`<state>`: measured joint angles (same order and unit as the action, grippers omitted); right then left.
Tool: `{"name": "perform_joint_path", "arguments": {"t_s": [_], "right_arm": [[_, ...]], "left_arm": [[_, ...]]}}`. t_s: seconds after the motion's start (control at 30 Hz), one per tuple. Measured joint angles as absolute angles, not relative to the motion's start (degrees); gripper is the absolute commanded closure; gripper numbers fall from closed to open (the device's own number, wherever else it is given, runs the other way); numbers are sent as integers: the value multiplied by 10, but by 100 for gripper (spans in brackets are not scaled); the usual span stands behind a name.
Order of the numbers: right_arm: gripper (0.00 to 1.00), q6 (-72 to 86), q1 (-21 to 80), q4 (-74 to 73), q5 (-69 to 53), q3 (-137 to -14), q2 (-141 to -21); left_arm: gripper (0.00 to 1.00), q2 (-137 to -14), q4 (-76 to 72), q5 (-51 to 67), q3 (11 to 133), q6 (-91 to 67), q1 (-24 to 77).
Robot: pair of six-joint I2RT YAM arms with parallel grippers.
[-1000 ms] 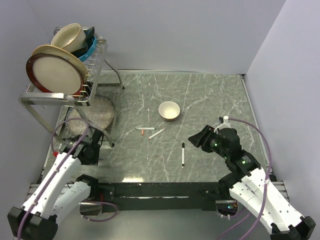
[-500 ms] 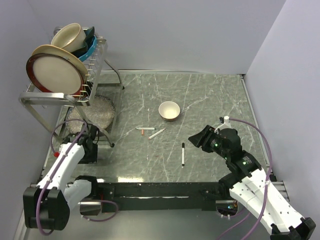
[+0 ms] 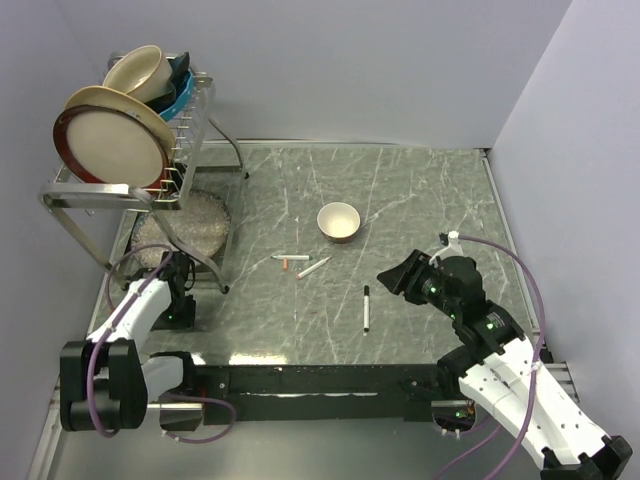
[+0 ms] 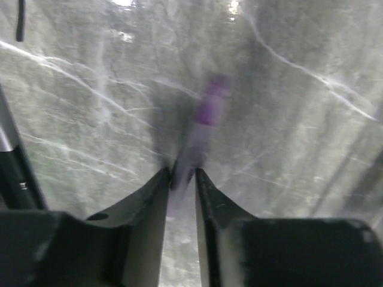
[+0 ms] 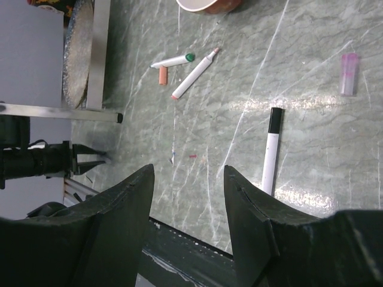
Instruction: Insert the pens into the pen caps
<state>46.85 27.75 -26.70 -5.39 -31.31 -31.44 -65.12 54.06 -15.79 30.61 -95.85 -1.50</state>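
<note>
Three pens lie mid-table. One has a black cap (image 3: pixel 366 308) (image 5: pixel 270 152). A second has a green end (image 3: pixel 291 257) (image 5: pixel 172 60). The third is uncapped (image 3: pixel 314 267) (image 5: pixel 194 75), and a short salmon-red pen cap (image 3: pixel 287 266) (image 5: pixel 162 75) lies beside it. A pale pink cap (image 5: pixel 348 64) lies apart. My left gripper (image 3: pixel 181 298) (image 4: pixel 182 170) is low by the rack's leg. Its jaws stand narrow around a blurred pale slim thing with a purple end (image 4: pixel 209 107); I cannot tell whether they grip it. My right gripper (image 3: pixel 392 280) (image 5: pixel 188 170) hovers open and empty, right of the black-capped pen.
A small cream bowl (image 3: pixel 338 221) stands behind the pens. A metal dish rack (image 3: pixel 180 165) with plates and bowls fills the back left, its legs beside my left gripper. A glittery round mat (image 3: pixel 200 225) lies under it. Grey walls close in both sides.
The left arm's shoulder and forearm have swung toward the back while its gripper stayed by the rack leg. The right arm and the pens on the table have not moved.
</note>
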Motion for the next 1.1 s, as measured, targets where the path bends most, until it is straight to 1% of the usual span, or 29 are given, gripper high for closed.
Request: {"name": "perform_joint_path", "arguments": {"t_s": [0.07, 0.1, 0.23, 0.33, 0.67, 0.9, 1.0, 1.1], "right_arm": [[42, 468, 277, -269, -54, -318, -315], [42, 468, 277, -269, -54, -320, -314], [43, 469, 277, -270, -54, -322, -315], [43, 469, 277, -270, -55, -322, -314], [43, 469, 277, -287, -56, -329, -293], [42, 469, 277, -288, -56, -331, -279], [42, 469, 277, -293, -56, -334, -279], [41, 465, 277, -302, -57, -348, -284]], "left_arm": [[97, -663, 546, -155, 311, -955, -18], [99, -672, 549, -152, 317, -951, -21], [99, -695, 551, -142, 326, -931, -27], [99, -677, 544, -140, 318, -923, -28], [99, -551, 538, -135, 277, -940, -27], [99, -479, 582, -138, 305, -951, -27], [99, -464, 596, -135, 320, -937, -27], [99, -449, 594, -110, 322, -885, -27]]}}
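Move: The purple-tipped pen lies across the table right at the left hand's fingertips, under 1 cm below the hand point, with its tip to the left. The rack's right foot is about 7 cm ahead and 9 cm to the right, and its left foot some 7 cm ahead and 15 cm to the left, both at table level. From the right hand this pen is roughly 50 cm left, 4 cm back and 17 cm lower. The purple-tipped pen is pinched near its middle as the left fingers close from partly open, the hand staying low. With the grip kept, the left hand then lifts the pen straight up about 5 cm, quickening as it leaves the table, while its fingertips swing forward some 15 degrees. The empty right hand, its fingers staying open, rises about 2.5 cm. ##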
